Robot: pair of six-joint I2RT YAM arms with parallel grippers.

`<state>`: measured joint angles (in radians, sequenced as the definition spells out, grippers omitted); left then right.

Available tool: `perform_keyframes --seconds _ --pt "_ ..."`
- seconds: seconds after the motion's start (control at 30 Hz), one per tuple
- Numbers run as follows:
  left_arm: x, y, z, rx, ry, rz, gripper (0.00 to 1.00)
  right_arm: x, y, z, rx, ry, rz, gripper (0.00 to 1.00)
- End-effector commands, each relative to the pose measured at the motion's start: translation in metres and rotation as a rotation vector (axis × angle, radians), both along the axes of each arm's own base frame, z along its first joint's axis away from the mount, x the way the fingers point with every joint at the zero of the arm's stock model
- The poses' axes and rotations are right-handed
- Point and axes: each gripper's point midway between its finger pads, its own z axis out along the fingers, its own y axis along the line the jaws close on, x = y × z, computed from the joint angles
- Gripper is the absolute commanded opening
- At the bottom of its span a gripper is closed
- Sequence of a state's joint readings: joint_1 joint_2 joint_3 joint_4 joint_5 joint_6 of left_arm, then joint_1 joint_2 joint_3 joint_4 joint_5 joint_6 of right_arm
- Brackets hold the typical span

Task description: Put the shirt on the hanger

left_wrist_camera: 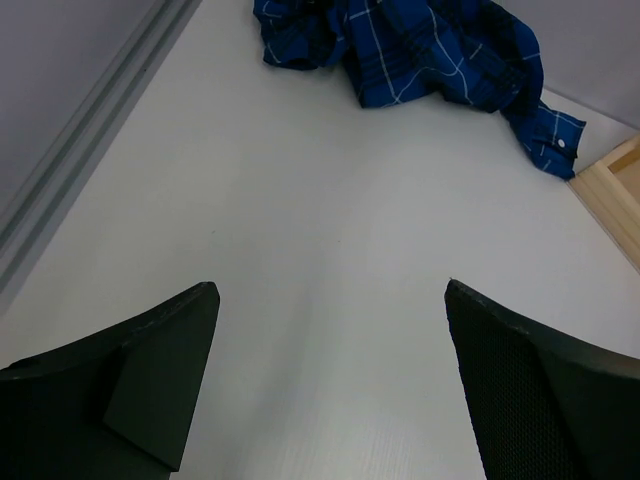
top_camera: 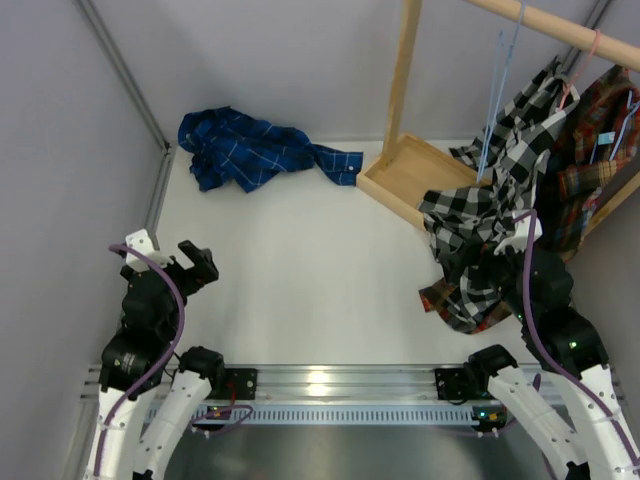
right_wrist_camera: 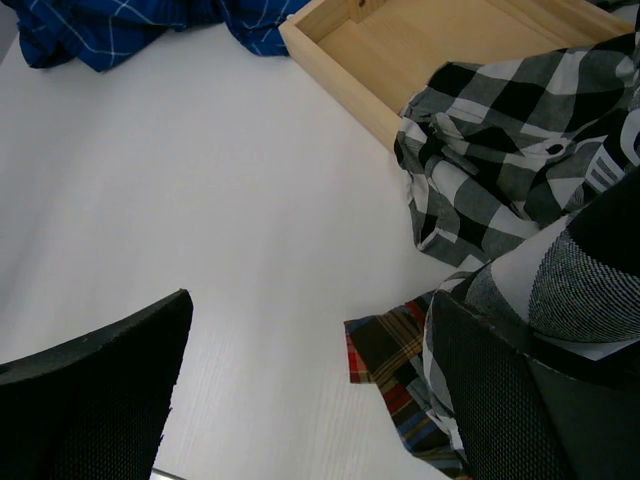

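Observation:
The dark blue plaid shirt lies crumpled on the white table at the back left. It also shows in the left wrist view and the right wrist view. The light-blue wire hanger hangs from the wooden rod at the back right. My left gripper is open and empty over bare table, well short of the shirt. My right gripper is open, with checked cloth lying against its right finger.
A wooden rack stands at the back right, with a tray base, a post and a rod. A black-and-white checked shirt and a red-brown plaid shirt hang from it onto the table. Grey walls enclose the table.

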<state>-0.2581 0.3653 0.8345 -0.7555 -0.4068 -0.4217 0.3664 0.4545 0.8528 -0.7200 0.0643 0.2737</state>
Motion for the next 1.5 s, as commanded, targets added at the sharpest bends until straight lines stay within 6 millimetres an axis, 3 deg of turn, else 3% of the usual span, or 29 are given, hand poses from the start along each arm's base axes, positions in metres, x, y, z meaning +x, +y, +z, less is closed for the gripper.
perform_keyframes --seconds 0.0,0.17,0.3,0.33,0.43,0.47,0.53,0.57,0.6,0.63,0.67,0.7,0.73,0.77,0.8,0.9,0.93,0.97,1.07,1.17,1.27,1.3,1.33,1.37,1.43,1.47 --pt "0.006 0.005 0.011 -0.014 -0.049 0.042 0.98 0.002 0.011 0.013 0.037 -0.037 0.041 0.99" --pt "0.010 0.005 0.011 -0.016 -0.036 0.054 0.98 0.000 0.014 0.018 0.058 -0.053 0.061 1.00" --pt "0.017 -0.006 0.032 -0.127 -0.055 0.048 0.98 -0.008 0.031 0.028 0.096 -0.074 0.165 1.00" --pt "0.026 -0.012 0.047 -0.155 -0.062 0.037 0.98 -0.009 0.035 0.031 0.102 -0.082 0.185 0.99" --pt "0.053 -0.009 0.062 -0.165 -0.034 0.115 0.98 -0.012 0.047 0.032 0.140 -0.081 0.249 0.99" --pt "0.080 -0.015 0.045 -0.139 0.052 0.136 0.98 -0.012 0.050 0.032 0.151 -0.083 0.263 0.99" --pt "0.115 -0.012 0.045 -0.111 0.054 0.194 0.98 -0.012 0.058 0.031 0.174 -0.086 0.297 0.99" --pt "0.146 -0.012 0.031 -0.084 0.102 0.229 0.98 -0.012 0.060 0.031 0.183 -0.085 0.306 0.99" --pt "0.206 -0.007 0.022 -0.080 0.113 0.214 0.98 -0.016 0.068 0.033 0.199 -0.082 0.356 0.99" --pt "0.206 -0.007 0.022 -0.080 0.113 0.214 0.98 -0.016 0.068 0.033 0.199 -0.081 0.356 0.99" --pt "0.225 0.006 0.020 -0.086 0.121 0.214 0.98 -0.017 0.070 0.033 0.202 -0.080 0.366 0.99" --pt "0.251 0.003 0.045 -0.115 0.053 0.174 0.98 -0.017 0.071 0.034 0.205 -0.082 0.377 0.99" --pt "0.282 0.006 0.019 -0.081 0.108 0.161 0.98 -0.019 0.073 0.032 0.207 -0.079 0.392 1.00" --pt "0.301 0.015 0.017 -0.062 0.100 0.161 0.98 -0.020 0.074 0.032 0.207 -0.080 0.399 1.00" --pt "0.335 0.028 0.015 -0.005 0.104 0.172 0.98 -0.022 0.074 0.030 0.207 -0.077 0.406 0.99" --pt "0.380 0.041 0.004 0.091 0.126 0.177 0.97 -0.024 0.076 0.019 0.210 -0.062 0.418 0.99" --pt "0.399 0.041 0.024 0.116 0.072 0.162 0.97 -0.025 0.076 0.020 0.216 -0.075 0.423 0.99" --pt "0.419 0.057 -0.012 0.182 0.136 0.143 0.97 -0.024 0.077 0.018 0.222 -0.072 0.423 0.99" --pt "0.455 0.058 -0.047 0.266 0.163 0.087 0.96 -0.022 0.081 0.010 0.227 -0.060 0.433 0.99" --pt "0.479 0.054 -0.077 0.318 0.170 0.028 0.97 -0.018 0.084 0.003 0.221 -0.037 0.447 0.99" --pt "0.492 0.049 -0.082 0.335 0.156 -0.015 0.91 -0.015 0.088 -0.002 0.221 -0.022 0.461 0.99" --pt "0.495 0.049 -0.089 0.337 0.159 -0.021 0.88 -0.014 0.088 -0.007 0.219 -0.013 0.460 1.00" --pt "0.498 0.048 -0.087 0.334 0.150 -0.025 0.62 -0.013 0.089 -0.009 0.218 -0.010 0.460 0.99" --pt "0.499 0.044 -0.083 0.329 0.139 -0.043 0.43 -0.010 0.089 -0.008 0.221 -0.022 0.455 0.99" --pt "0.497 0.035 -0.055 0.308 0.090 -0.048 0.05 -0.006 0.090 -0.012 0.225 -0.013 0.446 1.00" --pt "0.493 0.034 -0.043 0.302 0.076 -0.032 0.00 -0.006 0.090 -0.013 0.226 -0.012 0.446 0.99"
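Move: The blue shirt's collar end lies about 48 cm ahead of the left gripper, 5 cm to its left and 14 cm below. The shirt's cuff end is some 35 cm ahead and 33 cm to the right, and the wooden base sits beyond that, roughly 31 cm ahead and 58 cm right, both some 15 cm down. From the right gripper, the collar end is about 48 cm ahead, 58 cm left and 14 cm down. Bring the open left gripper up a little, then swing it fast some 48 cm forward and down onto the collar end of the blue shirt, tipping the fingers down about 15 degrees and raising its left side as much. At the end, close the fingers to pinch the cloth. Meanwhile ease the open right gripper about 8 cm left, away from the hanging plaid shirts, turning some 25 degrees counter-clockwise. ##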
